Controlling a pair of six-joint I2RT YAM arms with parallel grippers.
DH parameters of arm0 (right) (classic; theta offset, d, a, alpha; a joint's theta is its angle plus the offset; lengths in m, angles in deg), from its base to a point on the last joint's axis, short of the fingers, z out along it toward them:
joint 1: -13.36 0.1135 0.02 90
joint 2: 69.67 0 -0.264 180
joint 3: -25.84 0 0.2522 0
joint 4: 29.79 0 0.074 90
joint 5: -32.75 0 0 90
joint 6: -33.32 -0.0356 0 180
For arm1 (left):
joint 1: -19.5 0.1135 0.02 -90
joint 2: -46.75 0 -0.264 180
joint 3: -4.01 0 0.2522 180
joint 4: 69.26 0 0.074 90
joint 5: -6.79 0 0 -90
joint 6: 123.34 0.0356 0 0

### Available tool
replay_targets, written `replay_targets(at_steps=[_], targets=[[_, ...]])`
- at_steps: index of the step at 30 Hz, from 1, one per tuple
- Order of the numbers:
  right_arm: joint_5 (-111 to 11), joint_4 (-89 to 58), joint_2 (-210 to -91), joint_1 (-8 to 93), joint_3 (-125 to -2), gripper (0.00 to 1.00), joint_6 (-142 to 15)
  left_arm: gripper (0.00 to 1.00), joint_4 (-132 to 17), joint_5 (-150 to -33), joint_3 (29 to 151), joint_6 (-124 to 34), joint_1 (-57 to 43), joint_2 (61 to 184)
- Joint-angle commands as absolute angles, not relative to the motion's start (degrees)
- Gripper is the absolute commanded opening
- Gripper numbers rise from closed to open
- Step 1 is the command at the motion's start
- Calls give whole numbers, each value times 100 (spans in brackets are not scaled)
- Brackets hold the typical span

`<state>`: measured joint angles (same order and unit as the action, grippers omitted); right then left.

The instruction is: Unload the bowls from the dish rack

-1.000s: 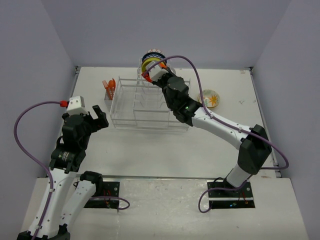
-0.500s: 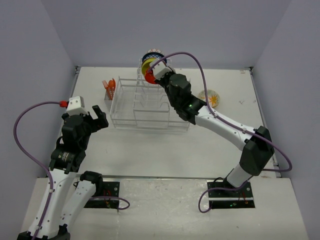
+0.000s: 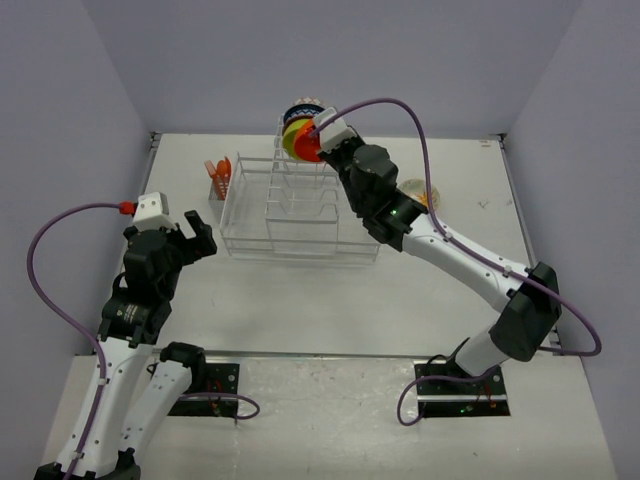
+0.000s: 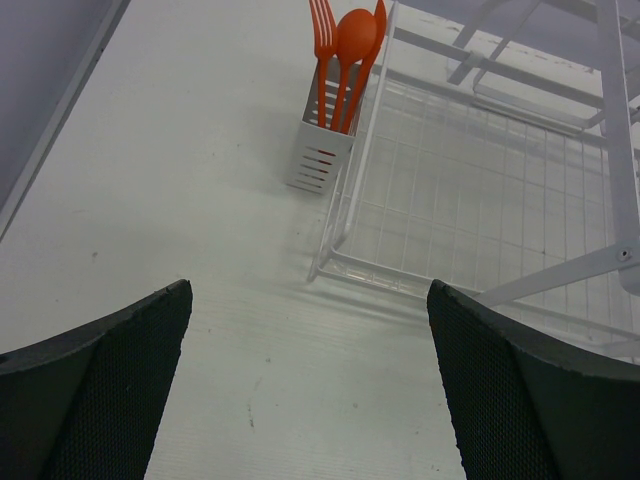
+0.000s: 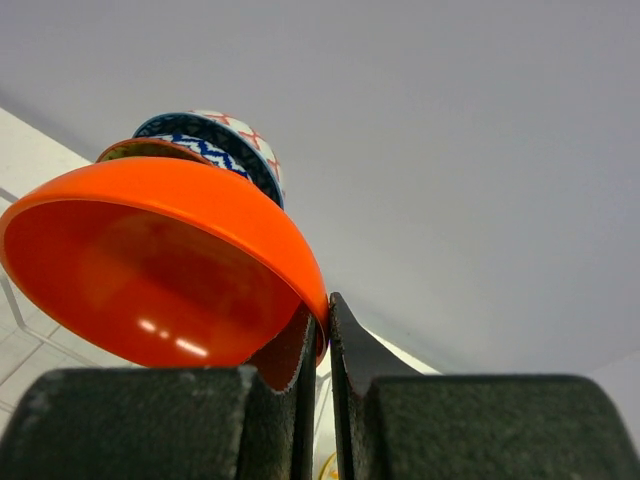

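The white wire dish rack (image 3: 290, 215) stands at the table's middle back; its basket also shows in the left wrist view (image 4: 480, 190). My right gripper (image 3: 318, 150) is shut on the rim of the orange-red bowl (image 5: 160, 260), held at the rack's tall rear section. Behind it stand the yellow-green bowl (image 3: 289, 135) and the dark blue patterned bowl (image 5: 225, 140). The cream floral bowl (image 3: 428, 193) sits on the table right of the rack, partly hidden by the right arm. My left gripper (image 3: 195, 235) is open and empty, left of the rack.
A small white utensil cup (image 4: 320, 150) with orange utensils (image 4: 345, 40) stands against the rack's left side. The table's left edge (image 4: 60, 110) runs beside a grey wall.
My right gripper has lifted the orange-red bowl slightly up and right. The left arm has not moved.
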<state>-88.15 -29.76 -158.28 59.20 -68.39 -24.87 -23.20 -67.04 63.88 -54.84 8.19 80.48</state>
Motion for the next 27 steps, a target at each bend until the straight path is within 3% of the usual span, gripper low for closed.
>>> replay_targets(at_steps=[1, 7, 15, 21, 27], targets=[[-8863, -3141, -15668, 5880, -7053, 0, -2653, 100, -2473, -6660, 6418, -5417, 869, 8032], [-8881, -2721, -15308, 5713, -6949, 0, -3232, 100, -2491, -6686, 6418, -5408, 869, 8067], [-8967, -1071, -13621, 4818, -6159, 0, -5367, 100, -2508, -6703, 6427, -5399, 869, 8032], [-7942, 662, -13014, 2798, -5411, 0, -7450, 100, -2517, -6756, 6427, -5391, 869, 7936], [-6237, 780, -12925, 924, -4489, 0, -8725, 100, -2535, -6862, 6409, -5391, 860, 7874]])
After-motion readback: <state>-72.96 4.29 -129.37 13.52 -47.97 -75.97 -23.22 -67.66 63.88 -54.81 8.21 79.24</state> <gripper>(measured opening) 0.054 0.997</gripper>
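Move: The right hand still pinches the orange bowl's rim beside the dish rack's bowls; the stack of unloaded bowls lies about 11 cm ahead, 24 cm to its right and some 31 cm below. The lime-green bowl stands about 3 cm ahead and 5 cm left, the patterned blue bowl 8 cm ahead and 5 cm left, both about 5 cm lower. From the idle left hand, the stack is roughly 23 cm ahead, 50 cm right and 18 cm below. The right hand carries the orange bowl away from the dish rack in a quickening sweep of some 29 cm to the right towards the stack of bowls, with a slight draw back, its fingers staying shut on the rim. It rises a couple of centimetres on the way, then sinks about 10 cm from that crest, while the wrist rolls left side up by some 40 degrees, turns clockwise and tips its fingers downward. ##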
